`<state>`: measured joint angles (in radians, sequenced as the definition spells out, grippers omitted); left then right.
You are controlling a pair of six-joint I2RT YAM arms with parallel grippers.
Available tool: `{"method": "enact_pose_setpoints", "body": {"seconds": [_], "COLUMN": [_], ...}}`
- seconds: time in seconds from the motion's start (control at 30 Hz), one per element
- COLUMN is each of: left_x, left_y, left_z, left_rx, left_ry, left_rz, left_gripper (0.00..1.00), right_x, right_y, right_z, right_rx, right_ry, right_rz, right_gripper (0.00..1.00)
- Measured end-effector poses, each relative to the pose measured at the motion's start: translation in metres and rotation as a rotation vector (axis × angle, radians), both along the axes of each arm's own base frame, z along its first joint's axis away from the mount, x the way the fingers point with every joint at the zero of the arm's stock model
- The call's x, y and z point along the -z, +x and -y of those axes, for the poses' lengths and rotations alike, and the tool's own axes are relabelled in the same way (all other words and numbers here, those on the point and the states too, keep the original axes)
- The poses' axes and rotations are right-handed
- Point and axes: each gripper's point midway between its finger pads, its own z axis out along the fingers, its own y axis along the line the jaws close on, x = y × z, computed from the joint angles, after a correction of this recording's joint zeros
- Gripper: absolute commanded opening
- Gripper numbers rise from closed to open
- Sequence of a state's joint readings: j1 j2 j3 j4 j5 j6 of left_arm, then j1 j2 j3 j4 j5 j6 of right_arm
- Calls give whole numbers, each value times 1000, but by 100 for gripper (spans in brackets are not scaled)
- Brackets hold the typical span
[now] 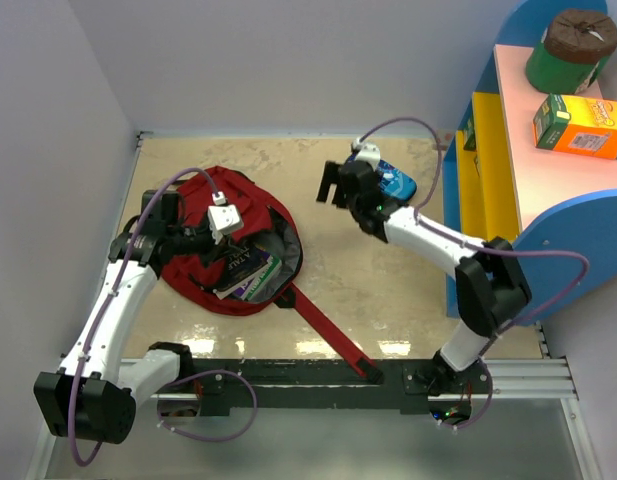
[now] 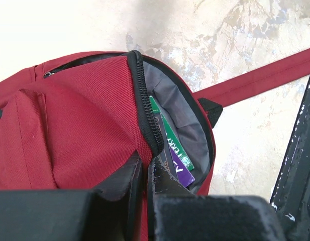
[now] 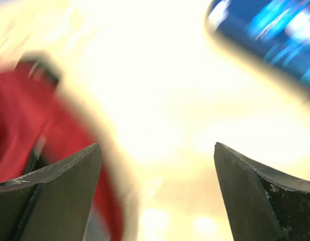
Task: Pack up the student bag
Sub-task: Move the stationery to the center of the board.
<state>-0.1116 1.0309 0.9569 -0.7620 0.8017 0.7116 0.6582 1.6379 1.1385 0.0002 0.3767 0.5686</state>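
Note:
The student bag (image 1: pixel 200 192), dark red with a grey lining, lies open on the table's left half. Books (image 1: pixel 250 272) with green and purple covers sit inside the bag (image 2: pixel 79 115) and show as book spines (image 2: pixel 177 150) against the lining. My left gripper (image 1: pixel 228 248) is shut on the bag's zippered opening edge (image 2: pixel 147 115), the fabric pinched between its jaws (image 2: pixel 144 161). My right gripper (image 1: pixel 333 187) hangs open above the table to the bag's right with nothing between its fingers (image 3: pixel 157 145). The right wrist view is blurred and shows the bag (image 3: pixel 24 115) at the left.
A blue pencil case (image 1: pixel 396 183) lies just behind the right wrist, at the top right in the wrist view (image 3: pixel 270 35). A long red strap (image 1: pixel 328 335) runs to the black rail (image 1: pixel 318 385). The shelf unit (image 1: pixel 508 150) at right holds a green tub (image 1: pixel 571 50) and an orange box (image 1: pixel 580 125).

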Motion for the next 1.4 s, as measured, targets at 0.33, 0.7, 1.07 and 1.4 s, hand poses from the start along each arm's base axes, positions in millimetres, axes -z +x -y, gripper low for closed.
{"method": "enact_pose_setpoints", "body": {"seconds": [0.33, 0.7, 1.07, 1.4], "left_x": [2, 12, 22, 26], "left_y": [2, 4, 5, 7], "left_z": [1, 3, 2, 1], "left_rx": [5, 13, 16, 11], "left_ry": [-5, -11, 3, 10], "left_rz": [-3, -21, -41, -54], "left_gripper": [0, 0, 0, 0], "right_x": [26, 61, 77, 94], "right_y": [149, 204, 225, 250], "right_z": [78, 117, 134, 136], "right_rx": [351, 603, 619, 522], "right_ry": [-240, -303, -269, -84], "right_rz": [-6, 2, -8, -75], "right_gripper": [99, 99, 99, 99]}}
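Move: The blue pencil case is the open right hand's goal: its middle lies about 18 cm ahead, 19 cm to the right and some 14 cm below. The red bag's middle is roughly 18 cm to this hand's left and 7 cm back, about 13 cm lower; the foot of the back wall runs about 15 cm beyond the case. From the left hand, still pinching the bag's flap, the case lies some 34 cm ahead, 31 cm right and 18 cm below. Send the right gripper forward about 25 cm and to the right about 14 cm, away from the bag, sinking nearly 10 cm after the first stretch to come in low at the pencil case's far-left end. Turn it clockwise some 30 degrees on the way and keep the fingers wide open. Meanwhile lower the left gripper 2 to 3 cm, keeping its pinch on the flap. ##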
